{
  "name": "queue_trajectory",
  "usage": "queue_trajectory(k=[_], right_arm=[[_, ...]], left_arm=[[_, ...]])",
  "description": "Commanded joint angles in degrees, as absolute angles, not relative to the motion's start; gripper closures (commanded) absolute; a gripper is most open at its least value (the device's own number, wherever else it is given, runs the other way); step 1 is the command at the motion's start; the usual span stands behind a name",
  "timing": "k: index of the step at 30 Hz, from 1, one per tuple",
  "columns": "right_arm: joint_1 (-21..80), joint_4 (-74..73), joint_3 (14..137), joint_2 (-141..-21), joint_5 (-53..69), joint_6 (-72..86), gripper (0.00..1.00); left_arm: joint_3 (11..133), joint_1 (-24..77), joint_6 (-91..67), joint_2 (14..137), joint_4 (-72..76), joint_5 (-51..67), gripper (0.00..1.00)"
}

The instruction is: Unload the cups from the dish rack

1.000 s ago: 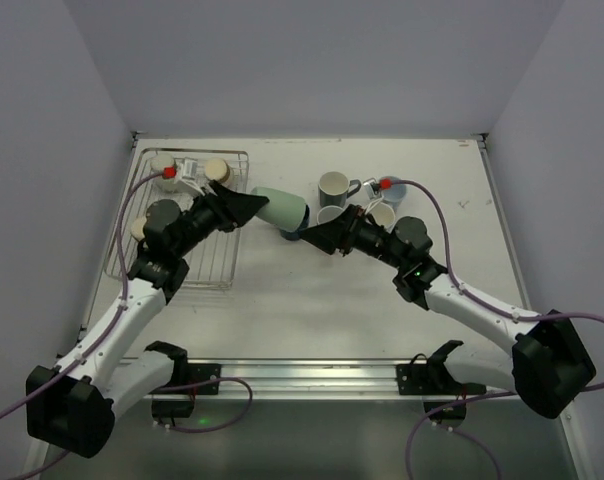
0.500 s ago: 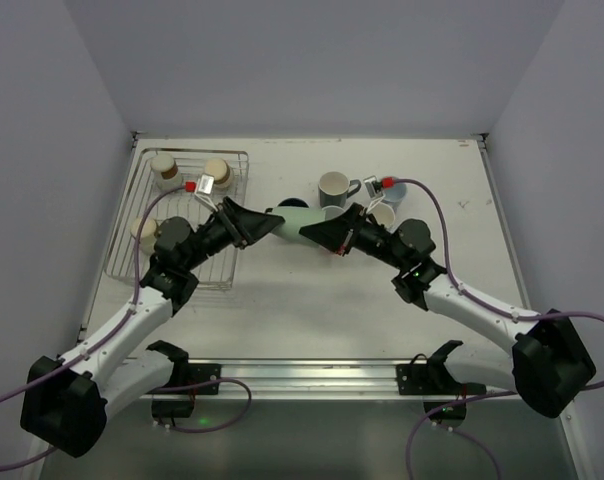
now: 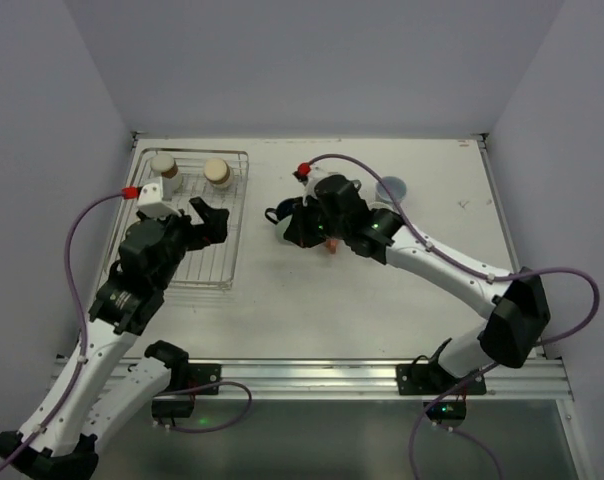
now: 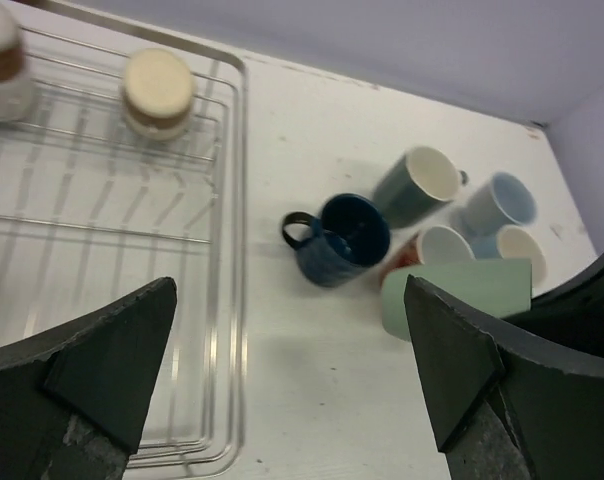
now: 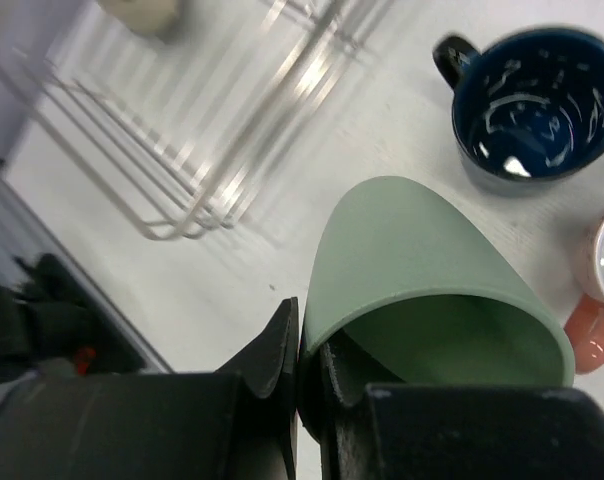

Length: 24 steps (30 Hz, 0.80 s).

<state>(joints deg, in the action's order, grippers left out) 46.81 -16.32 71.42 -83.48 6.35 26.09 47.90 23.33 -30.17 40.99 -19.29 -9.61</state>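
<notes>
My right gripper (image 5: 307,350) is shut on the rim of the mint green cup (image 5: 422,270), one finger inside and one outside, and holds it on its side just above the table. The cup also shows in the left wrist view (image 4: 457,292). Beside it on the table stand a navy mug (image 4: 344,238), a grey-green mug (image 4: 417,185), a light blue cup (image 4: 497,200), a salmon mug (image 4: 427,248) and a beige cup (image 4: 520,250). The dish rack (image 3: 217,262) holds two beige-and-brown cups (image 3: 163,164) (image 3: 217,171). My left gripper (image 3: 204,218) is open and empty above the rack's right side.
The right arm (image 3: 432,262) stretches across the table's middle and covers most of the cup group in the top view. The rack's right rim (image 4: 234,300) lies just left of the cups. White walls enclose the table on three sides.
The left gripper let go of the mint green cup and drew back over the rack. The right gripper now holds the cup alone and has swung it down by the navy mug.
</notes>
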Motion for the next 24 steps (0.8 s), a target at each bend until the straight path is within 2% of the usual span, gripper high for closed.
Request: queue_trajectory(k=[1,10,17,21,22,24], right_arm=[[50.0,-36.2,78.8,-90.8,-2.1,16.5,0.97],[55.8,-44.6,91.0,-107.7,-9.2,14.6,0.93],[56.3,-44.6,95.2,-113.3,-10.5,14.1,0.86],[56.4,-43.7,96.1,-113.7,-11.0,13.8,0.63],[56.4,-43.4,95.7,-113.2,-11.2,13.7,0.54],[56.4,-41.9,94.8,-110.2,-11.4,13.6,0.46]], left_arm=[[45.6,23.5,-24.9,34.5,-26.8,-26.3,0.00],[42.6,23.5,-24.0,29.8,-26.0,-33.3,0.00],[42.8,23.5,-23.9,31.6,-26.2,-33.4,0.00],[42.9,23.5,-24.4,32.3,-26.1,-34.0,0.00],[43.0,23.5,-24.5,32.8,-26.1,-34.2,0.00],[43.3,23.5,-25.5,33.7,-26.3,-34.6,0.00]])
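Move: The right hand holds the green cup; the empty table spot for it is almost directly below, about 2 cm ahead and left, with the cup's middle ending some 17 cm lower. The dark blue mug stands about 11 cm beyond that spot, the orange cup 9 cm ahead and 9 cm right of it. For the open left hand, the nearest beige cup sits 10 cm ahead, 20 cm left, 22 cm down; two more stand about 27 cm ahead, 4 and 18 cm left. Lower the right gripper about 15 cm to the bare table in front of the blue mug, tipping its fingers down some 40 degrees so the held green cup comes upright; then open the fingers halfway, one inside the rim, one outside. Meanwhile swing the open left gripper about 8 cm left over the rack towards the nearest beige cup, turning counter-clockwise and sinking slightly. ##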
